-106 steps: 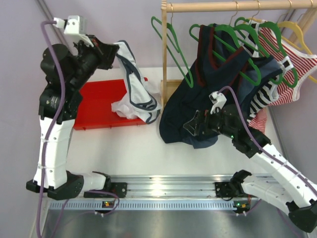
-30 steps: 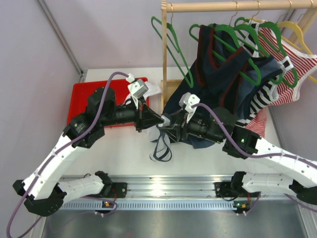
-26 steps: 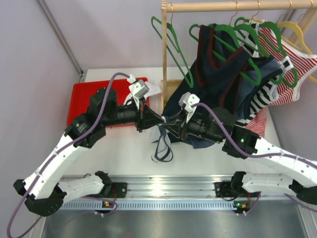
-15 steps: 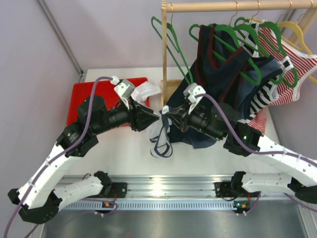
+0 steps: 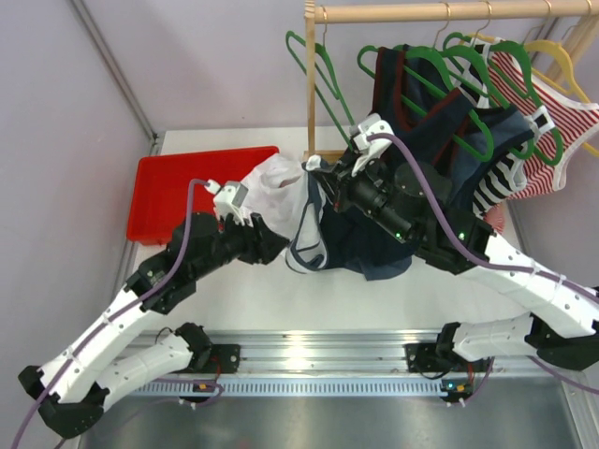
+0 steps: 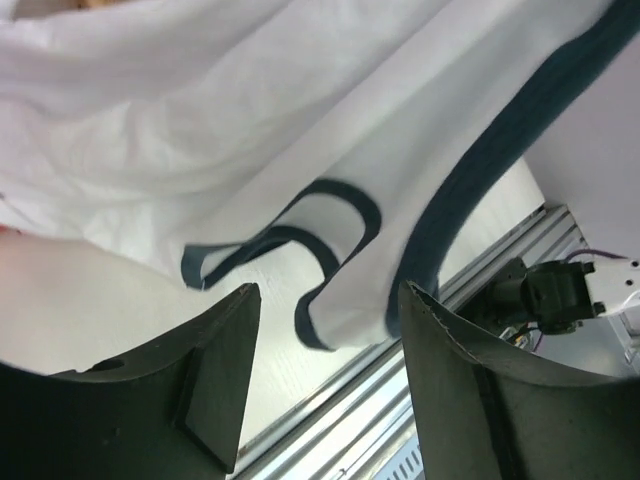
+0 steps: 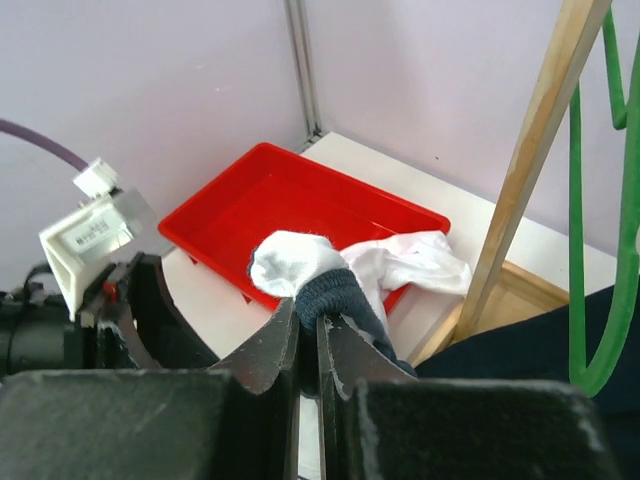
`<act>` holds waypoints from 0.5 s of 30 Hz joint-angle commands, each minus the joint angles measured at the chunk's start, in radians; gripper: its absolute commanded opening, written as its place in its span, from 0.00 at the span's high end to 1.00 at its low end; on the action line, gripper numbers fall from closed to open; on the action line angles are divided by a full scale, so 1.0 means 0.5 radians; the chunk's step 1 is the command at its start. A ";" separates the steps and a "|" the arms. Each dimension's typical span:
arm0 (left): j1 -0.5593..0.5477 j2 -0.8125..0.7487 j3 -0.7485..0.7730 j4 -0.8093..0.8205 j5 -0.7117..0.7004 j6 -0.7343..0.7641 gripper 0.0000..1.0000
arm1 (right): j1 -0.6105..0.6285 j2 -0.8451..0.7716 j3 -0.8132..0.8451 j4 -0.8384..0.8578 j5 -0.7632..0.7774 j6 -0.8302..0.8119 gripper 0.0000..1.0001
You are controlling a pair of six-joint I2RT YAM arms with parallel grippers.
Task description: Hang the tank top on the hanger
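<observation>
The white tank top (image 5: 298,208) with navy trim hangs from my right gripper (image 5: 313,167), which is shut on a bunched navy-edged strap (image 7: 335,290) above the table. In the right wrist view the gripper (image 7: 308,322) pinches that trim, with white cloth (image 7: 290,262) bulging past the fingertips. My left gripper (image 5: 280,247) is open, low and just left of the hanging cloth. In its own view the tank top (image 6: 250,130) dangles beyond its spread fingers (image 6: 215,370), and the gripper (image 6: 330,295) holds nothing. An empty green hanger (image 5: 324,86) hangs on the rail just above the right gripper.
A red tray (image 5: 187,192) lies at the back left, partly under the cloth. The wooden rack post (image 5: 310,94) stands beside the right gripper. A dark navy top (image 5: 412,140), a striped top (image 5: 535,122) and a yellow hanger (image 5: 564,58) crowd the rail at the right.
The left gripper opened, let go of the tank top and drew back down-left. The right gripper shut on the strap and lifted the tank top up toward the rail.
</observation>
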 commanded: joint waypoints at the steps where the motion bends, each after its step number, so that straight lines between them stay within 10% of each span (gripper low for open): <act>1: -0.006 -0.139 -0.146 0.116 0.036 -0.150 0.37 | -0.016 0.027 0.156 -0.026 0.054 -0.042 1.00; 15: -0.006 -0.228 -0.604 0.675 0.407 -0.018 0.33 | -0.026 0.076 0.217 -0.085 -0.023 -0.039 1.00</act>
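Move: The tank top hangs from the shut right fingers. Its lower, navy-trimmed end is about 6 cm right of the left hand, 1 cm back and 6 cm below; from the right hand it is some 22 cm down, 4 cm back and 2 cm left. The red bin lies roughly 27 cm ahead of the left hand, 18 cm left and 25 cm below. The empty green hanger is about 18 cm ahead of the right hand, 3 cm right and slightly above. Pinched in the right gripper, the tank top stays held up there, that hand almost still, while the open left gripper comes down about 5 cm and back about 3, then drifts slightly right, bringing its fingers around the navy-trimmed lower end. Its wrist turns some 10 degrees clockwise; the fingers stay open, and contact can't be made out. ##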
